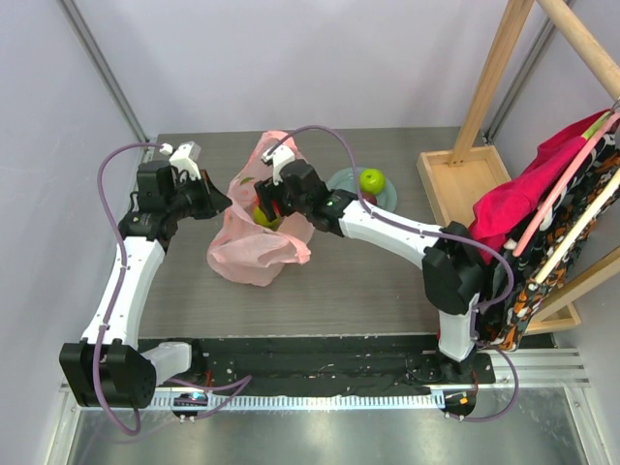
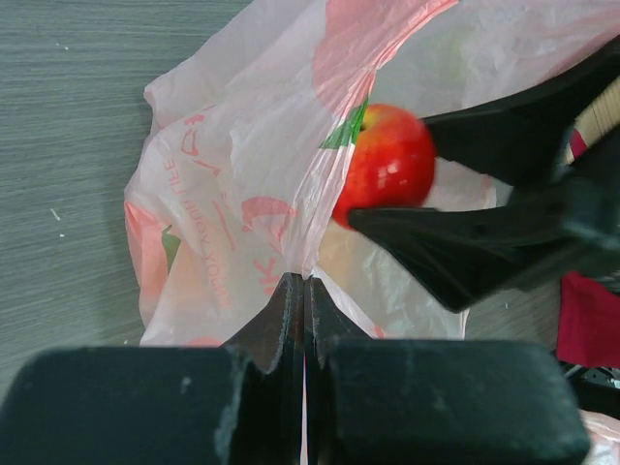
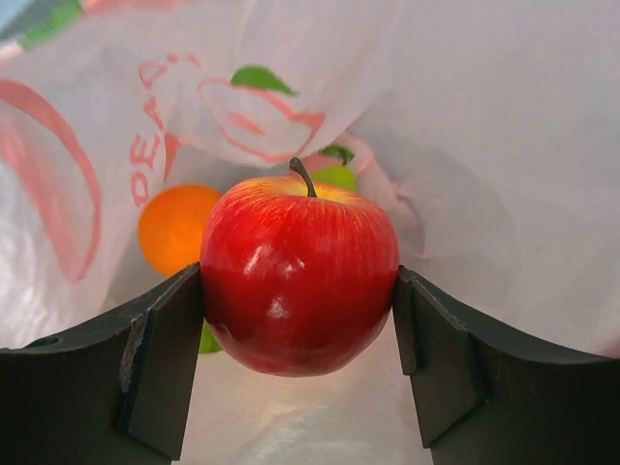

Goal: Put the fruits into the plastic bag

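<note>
The pink plastic bag [image 1: 254, 247] lies at the table's middle left with its mouth held up. My left gripper [image 1: 221, 201] is shut on the bag's edge, and the film is pinched between its fingertips [image 2: 303, 283]. My right gripper [image 1: 263, 208] reaches into the bag's mouth, shut on a red apple [image 3: 298, 276] held stem up between both pads. The same apple [image 2: 387, 165] shows in the left wrist view. An orange [image 3: 172, 228] and a green apple [image 3: 334, 174] lie inside the bag [image 3: 465, 145]. Another green apple [image 1: 372, 180] sits on the grey plate [image 1: 344, 179].
A wooden tray [image 1: 465, 179] with an upright frame stands at the back right. A red cloth [image 1: 542, 184] hangs from a rack on the right edge. Walls close in the back and left sides of the table.
</note>
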Action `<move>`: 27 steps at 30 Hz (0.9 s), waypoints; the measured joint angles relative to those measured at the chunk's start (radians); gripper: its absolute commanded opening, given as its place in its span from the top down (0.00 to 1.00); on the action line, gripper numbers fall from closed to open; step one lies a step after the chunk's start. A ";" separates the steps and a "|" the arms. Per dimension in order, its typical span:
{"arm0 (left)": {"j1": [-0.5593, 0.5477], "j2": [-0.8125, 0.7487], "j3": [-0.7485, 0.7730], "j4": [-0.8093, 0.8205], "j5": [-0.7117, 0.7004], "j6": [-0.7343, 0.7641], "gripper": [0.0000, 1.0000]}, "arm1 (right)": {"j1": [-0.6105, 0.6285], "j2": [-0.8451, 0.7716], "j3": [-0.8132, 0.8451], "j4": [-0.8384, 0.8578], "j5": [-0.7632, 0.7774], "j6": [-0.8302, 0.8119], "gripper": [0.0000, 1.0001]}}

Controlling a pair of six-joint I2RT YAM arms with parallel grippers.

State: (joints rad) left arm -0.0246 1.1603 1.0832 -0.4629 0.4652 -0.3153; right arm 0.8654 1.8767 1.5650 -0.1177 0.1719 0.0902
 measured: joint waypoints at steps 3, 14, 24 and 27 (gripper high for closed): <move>0.000 0.000 0.000 0.000 0.000 0.000 1.00 | -0.001 0.049 0.025 -0.034 -0.051 0.001 0.54; 0.000 0.000 0.000 0.000 0.000 0.000 1.00 | 0.033 0.144 0.048 -0.122 -0.172 0.002 0.35; 0.000 0.000 0.000 0.000 0.000 0.000 1.00 | 0.034 0.145 0.048 -0.132 -0.212 -0.008 0.00; 0.000 0.000 0.000 0.000 0.000 0.000 1.00 | 0.034 0.145 0.048 -0.132 -0.217 -0.012 0.00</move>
State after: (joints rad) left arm -0.0246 1.1599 1.0832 -0.4629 0.4652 -0.3157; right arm 0.8993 2.0220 1.6127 -0.2501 -0.0456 0.0784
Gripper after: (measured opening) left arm 0.012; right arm 0.994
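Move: The right hand holds the red apple inside the mouth of the plastic bag. The bed of fruit in the bag is about 4 cm back, 4 cm to this hand's left and some 14 cm below. The pear lies about 2 cm back, 4 cm left, and the orange roughly 6 cm back, 8 cm left, both about as deep. From the left hand, shut on the bag's rim, that bed is about level ahead, 6 cm right and 18 cm down. Still gripping the red apple, the right hand sinks about 8 cm into the bag towards the fruit below, drawing back some 5 cm and slightly left, while tipping down and turning roughly 15 degrees counter-clockwise. It stops there and its fingers open wide to release the apple. The left hand stays put, keeping its pinch on the rim to hold the bag open. ##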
